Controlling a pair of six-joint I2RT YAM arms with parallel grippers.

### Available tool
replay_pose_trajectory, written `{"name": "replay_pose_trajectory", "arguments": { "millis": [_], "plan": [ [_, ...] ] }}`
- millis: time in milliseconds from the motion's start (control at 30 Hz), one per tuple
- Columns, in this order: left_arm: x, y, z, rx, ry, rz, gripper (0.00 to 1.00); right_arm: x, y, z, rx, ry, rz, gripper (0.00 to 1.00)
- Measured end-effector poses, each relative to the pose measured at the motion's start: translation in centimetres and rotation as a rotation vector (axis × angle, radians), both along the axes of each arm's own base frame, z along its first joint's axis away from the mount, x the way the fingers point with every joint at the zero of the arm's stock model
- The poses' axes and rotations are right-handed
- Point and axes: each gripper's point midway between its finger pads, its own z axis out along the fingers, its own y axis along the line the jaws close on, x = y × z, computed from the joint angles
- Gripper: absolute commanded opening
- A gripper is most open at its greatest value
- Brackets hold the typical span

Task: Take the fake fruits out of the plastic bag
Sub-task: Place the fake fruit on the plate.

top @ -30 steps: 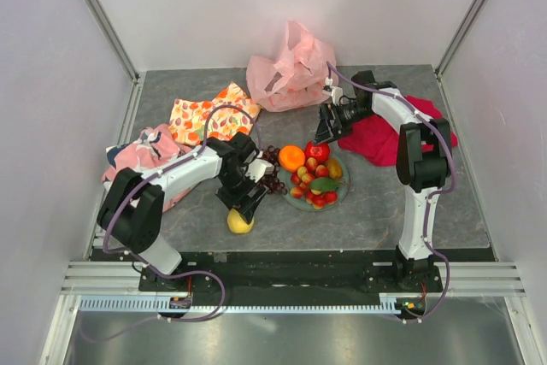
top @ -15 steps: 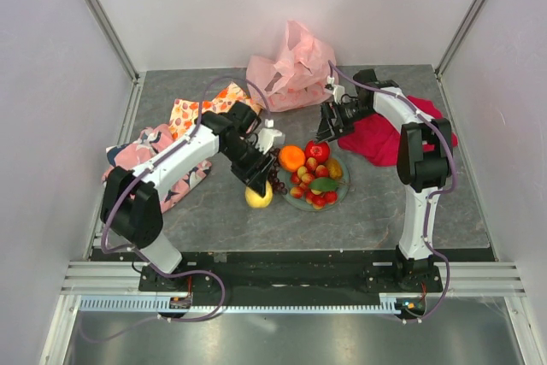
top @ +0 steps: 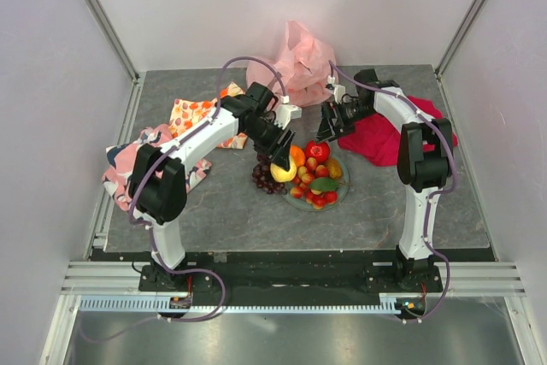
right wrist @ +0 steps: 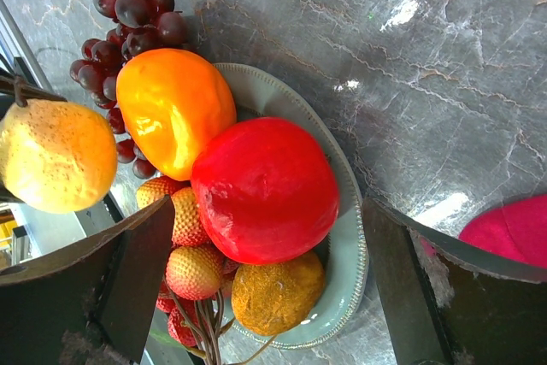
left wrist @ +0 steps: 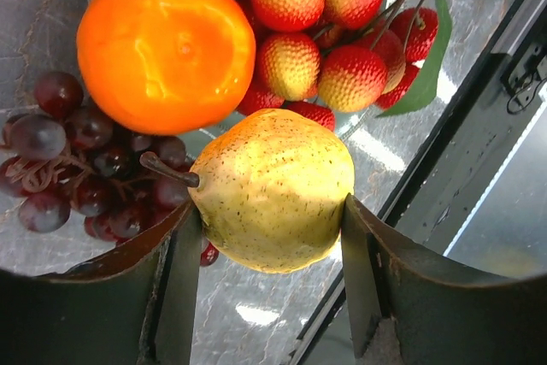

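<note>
My left gripper (top: 280, 165) is shut on a speckled yellow pear (left wrist: 273, 190), both fingers (left wrist: 367, 271) pressed to its sides. In the top view the pear (top: 283, 170) hangs at the left edge of a green plate (top: 340, 198), beside the dark grapes (top: 261, 175). On the plate lie an orange (left wrist: 167, 49), a red apple (right wrist: 265, 190), a lemon (right wrist: 278, 292) and several little red pieces (left wrist: 316, 66). My right gripper (top: 327, 130) stands open above the apple, holding nothing. The pale-pink plastic bag (top: 299, 61) lies crumpled at the back, apart from both grippers.
A red cloth (top: 385, 138) lies under the right arm at the right. A fruit-printed cloth (top: 192, 113) and a pink-and-navy cloth (top: 137, 156) lie at the left. Walls and metal posts close in the table on three sides.
My left gripper closed on the pear near the table's front and carried it back and to the right, to the plate's left edge. The right gripper has barely moved.
</note>
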Motion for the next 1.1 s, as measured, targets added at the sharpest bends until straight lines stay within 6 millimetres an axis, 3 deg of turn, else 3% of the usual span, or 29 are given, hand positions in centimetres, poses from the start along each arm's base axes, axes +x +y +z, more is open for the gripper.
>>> {"name": "replay_pose_trajectory", "arguments": {
  "millis": [167,400,567,767,867,900,967,1100],
  "plan": [
    [-0.5,-1.0,-0.2,-0.010,0.007,0.002,0.06,0.0,0.0,0.0,0.000,0.000,0.000,0.98],
    [-1.7,-1.6,-1.6,-0.001,0.034,-0.006,0.20,0.0,0.0,0.0,-0.001,0.000,0.000,0.98],
    [-2.2,-1.7,-3.3,0.019,0.064,0.007,0.22,0.0,0.0,0.0,-0.001,0.000,0.000,0.98],
    [-1.7,-2.2,-3.7,-0.004,0.049,0.026,0.24,0.0,0.0,0.0,0.000,0.000,0.000,0.98],
    [-1.4,-2.5,-3.8,-0.015,0.043,0.033,0.55,0.0,0.0,0.0,0.000,0.000,-0.001,0.98],
    [-1.4,-2.5,-3.8,-0.017,0.042,0.035,0.71,0.0,0.0,0.0,0.000,0.000,-0.002,0.98],
    [-1.3,-2.5,-3.8,-0.019,0.041,0.038,0.92,0.1,0.0,0.0,0.000,0.000,-0.002,0.98],
    [-1.9,-1.9,-4.9,0.011,0.060,0.045,0.99,0.1,0.0,0.0,0.001,0.002,-0.005,0.98]
  ]
}}
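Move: The left hand holds the yellow pear. The plate it is bound for has its middle some 9 cm to the right and 1 cm ahead, about 11 cm lower. The orange fruit lies about 5 cm ahead and 4 cm right, the lychees some 8 cm right and 1 cm nearer the base, and the grapes 4 cm left and 2 cm ahead. From the idle right hand the plate's middle is roughly 9 cm back, 2 cm left and 8 cm below. Still pinching the pear, the left hand lowers it about 5 cm onto the near-left rim of the plate, beside the orange fruit and the lychees. It eases some 2 cm back and 2 cm right on the way, its wrist nearly steady, and at the very end spreads its fingers wide to let go of the pear. ##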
